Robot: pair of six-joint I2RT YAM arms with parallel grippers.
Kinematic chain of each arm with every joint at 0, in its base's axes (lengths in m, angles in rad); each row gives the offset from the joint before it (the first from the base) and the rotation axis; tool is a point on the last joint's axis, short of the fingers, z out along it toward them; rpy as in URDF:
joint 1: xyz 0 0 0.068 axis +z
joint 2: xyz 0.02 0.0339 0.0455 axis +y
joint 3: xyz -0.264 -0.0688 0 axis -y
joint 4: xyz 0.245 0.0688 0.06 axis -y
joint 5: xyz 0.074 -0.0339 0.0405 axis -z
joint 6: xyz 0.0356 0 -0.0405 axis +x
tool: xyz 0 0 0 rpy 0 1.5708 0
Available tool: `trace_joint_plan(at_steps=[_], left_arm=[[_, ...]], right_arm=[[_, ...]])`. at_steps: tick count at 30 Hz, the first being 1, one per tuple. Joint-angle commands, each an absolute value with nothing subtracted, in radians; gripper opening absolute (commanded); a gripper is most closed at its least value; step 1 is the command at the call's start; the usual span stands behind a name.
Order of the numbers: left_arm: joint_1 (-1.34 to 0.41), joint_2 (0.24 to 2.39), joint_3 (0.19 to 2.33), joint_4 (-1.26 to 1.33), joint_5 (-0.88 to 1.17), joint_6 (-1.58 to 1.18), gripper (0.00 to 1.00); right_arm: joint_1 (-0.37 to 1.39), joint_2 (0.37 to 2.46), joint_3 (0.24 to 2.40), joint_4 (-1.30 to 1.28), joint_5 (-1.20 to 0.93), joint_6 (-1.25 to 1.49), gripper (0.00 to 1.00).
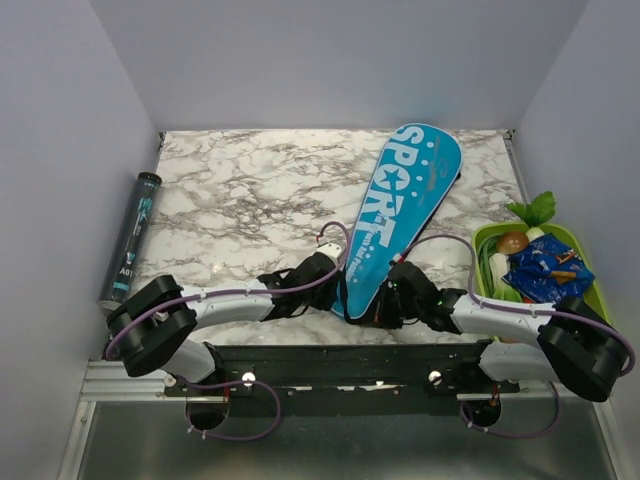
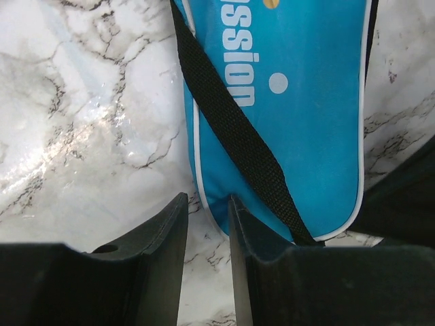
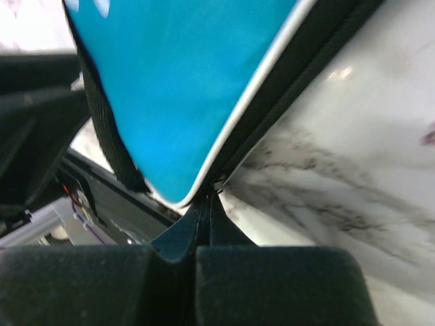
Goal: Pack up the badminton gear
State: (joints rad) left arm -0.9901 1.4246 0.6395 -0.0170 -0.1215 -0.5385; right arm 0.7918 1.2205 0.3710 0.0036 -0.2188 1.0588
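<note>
The long cyan bag (image 1: 405, 205) lettered "SPORT" lies slanted on the marble table, wide end far, narrow end near. No rackets show. My left gripper (image 1: 338, 264) sits at the left side of the narrow end. In the left wrist view it (image 2: 207, 200) is open by a narrow gap over bare marble, with the bag's (image 2: 299, 136) white-piped corner just at the right fingertip (image 2: 236, 207). A black strap (image 2: 231, 125) crosses the bag. My right gripper (image 1: 386, 300) is at the narrow end's right side. In the right wrist view it (image 3: 207, 197) is shut, pinching the bag's (image 3: 177, 88) black zip edge at its tip.
A dark tube (image 1: 134, 235) lies along the left wall. A green tray (image 1: 562, 232) with toy vegetables and a blue packet stands at the right, close to my right arm. A black rail (image 1: 330, 358) runs along the near edge. Walls enclose three sides.
</note>
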Motion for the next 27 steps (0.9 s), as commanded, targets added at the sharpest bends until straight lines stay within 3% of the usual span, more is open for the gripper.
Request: trace_joint_plan(at_steps=[1, 11, 19, 25, 27], left_arm=[[-1.000, 1.491, 0.646, 0.026, -0.094, -0.535, 0.38], [-1.000, 1.477, 0.637, 0.038, -0.077, -0.531, 0.37], [-1.000, 1.395, 0.618, 0.002, -0.104, -0.525, 0.37], [-1.000, 1.307, 0.637, -0.063, -0.153, -0.528, 0.38], [-1.000, 1.286, 0.649, -0.096, -0.170, -0.522, 0.39]], right_arm=[[0.903, 1.232, 0.382, 0.032, -0.210, 1.147, 0.00], [0.994, 1.414, 0.446, 0.213, -0.172, 1.247, 0.01], [0.993, 1.370, 0.503, 0.114, -0.130, 1.203, 0.01], [0.994, 1.142, 0.554, -0.147, -0.026, 1.112, 0.27], [0.994, 1.079, 0.581, -0.256, 0.029, 1.065, 0.44]])
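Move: The racket bag's near end lies about 5 cm left and 2 cm ahead of the right hand, at fingertip height; the shut right fingers are at its near right corner. From the left hand, at the bag's left edge, that end is some 8 cm right, 2 cm back and slightly lower. The strap's middle lies about 7 cm ahead and 9 cm left of the right hand; the bag's middle is roughly 28 cm ahead and 5 cm right of it. Back about 4 cm, then left and slightly forward, the shut right fingers come away from the bag's corner and travel around its near end, finally rising some 5 cm and opening partway. The left hand, still slightly open, nudges the bag's left edge about 1.5 cm rightward, eases back and lifts 2 cm. ##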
